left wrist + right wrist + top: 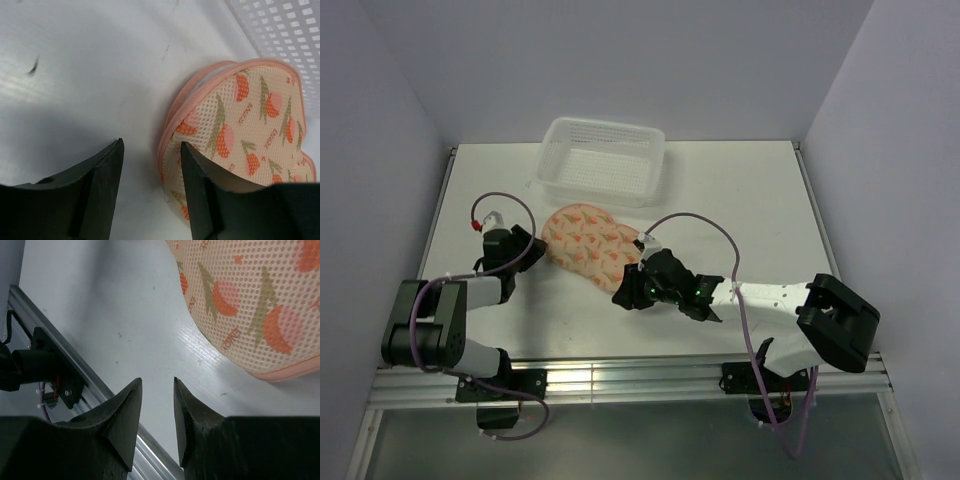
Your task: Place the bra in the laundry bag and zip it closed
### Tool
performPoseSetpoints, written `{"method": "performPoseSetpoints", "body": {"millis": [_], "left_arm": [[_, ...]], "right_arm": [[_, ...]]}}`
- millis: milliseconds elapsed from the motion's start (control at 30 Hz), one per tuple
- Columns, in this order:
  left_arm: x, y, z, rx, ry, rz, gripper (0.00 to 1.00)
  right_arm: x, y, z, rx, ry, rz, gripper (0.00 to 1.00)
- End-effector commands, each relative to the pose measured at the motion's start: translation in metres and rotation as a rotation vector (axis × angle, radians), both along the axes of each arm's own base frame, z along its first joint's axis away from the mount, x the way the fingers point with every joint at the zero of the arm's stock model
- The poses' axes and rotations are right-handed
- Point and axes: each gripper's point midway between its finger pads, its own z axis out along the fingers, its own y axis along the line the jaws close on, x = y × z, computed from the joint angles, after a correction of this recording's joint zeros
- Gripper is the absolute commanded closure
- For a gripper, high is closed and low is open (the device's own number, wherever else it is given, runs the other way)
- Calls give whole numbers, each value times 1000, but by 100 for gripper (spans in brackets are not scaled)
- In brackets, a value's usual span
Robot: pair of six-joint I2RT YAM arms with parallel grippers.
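The laundry bag (588,240), a peach mesh pouch with orange print and pink edging, lies flat on the table in front of the basket. It also shows in the left wrist view (250,120) and the right wrist view (250,300). The bra is not visible in any view. My left gripper (525,245) (151,145) is open and empty at the bag's left end, its right finger (200,190) against the bag's edge. My right gripper (623,295) (157,381) is slightly open and empty, just off the bag's near right end, over bare table.
A white plastic mesh basket (603,160) stands at the back of the table, just behind the bag, and shows in the left wrist view (280,25). The metal rail (620,385) (40,315) runs along the table's near edge, close to my right gripper.
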Motion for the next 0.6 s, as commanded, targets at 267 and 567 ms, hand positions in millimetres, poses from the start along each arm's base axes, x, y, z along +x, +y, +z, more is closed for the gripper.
{"method": "performPoseSetpoints", "body": {"millis": [267,567], "left_arm": [[38,-23,38,-68,-189,-120,100],[-48,-55,12,-227,-72,-46,100]], "right_arm": [[16,14,24,43,-75,-19,53],[9,-1,17,10,-52,-48,24]]}}
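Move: The near-left rim of the laundry bag is some 3 cm ahead of the left fingertips, 1 cm to the right and about 2 cm below, and the bag's middle is about 12 cm to the right of that hand, level with it and 3 cm below. The empty white basket stands roughly 21 cm ahead of the left hand and 15 cm to its right. From the right hand, the rim is about 11 cm ahead and 17 cm to the left, 7 cm lower. Bring the left gripper about 3 cm forward to the bag's near-left rim, shutting the half-open fingers to pinch the edge as you arrive. Then draw back with it about 5 cm, a little to the right, rising slightly with the wrist tipping up. Hold the right hand nearly still by the bag's near side and open its fingers wide. ##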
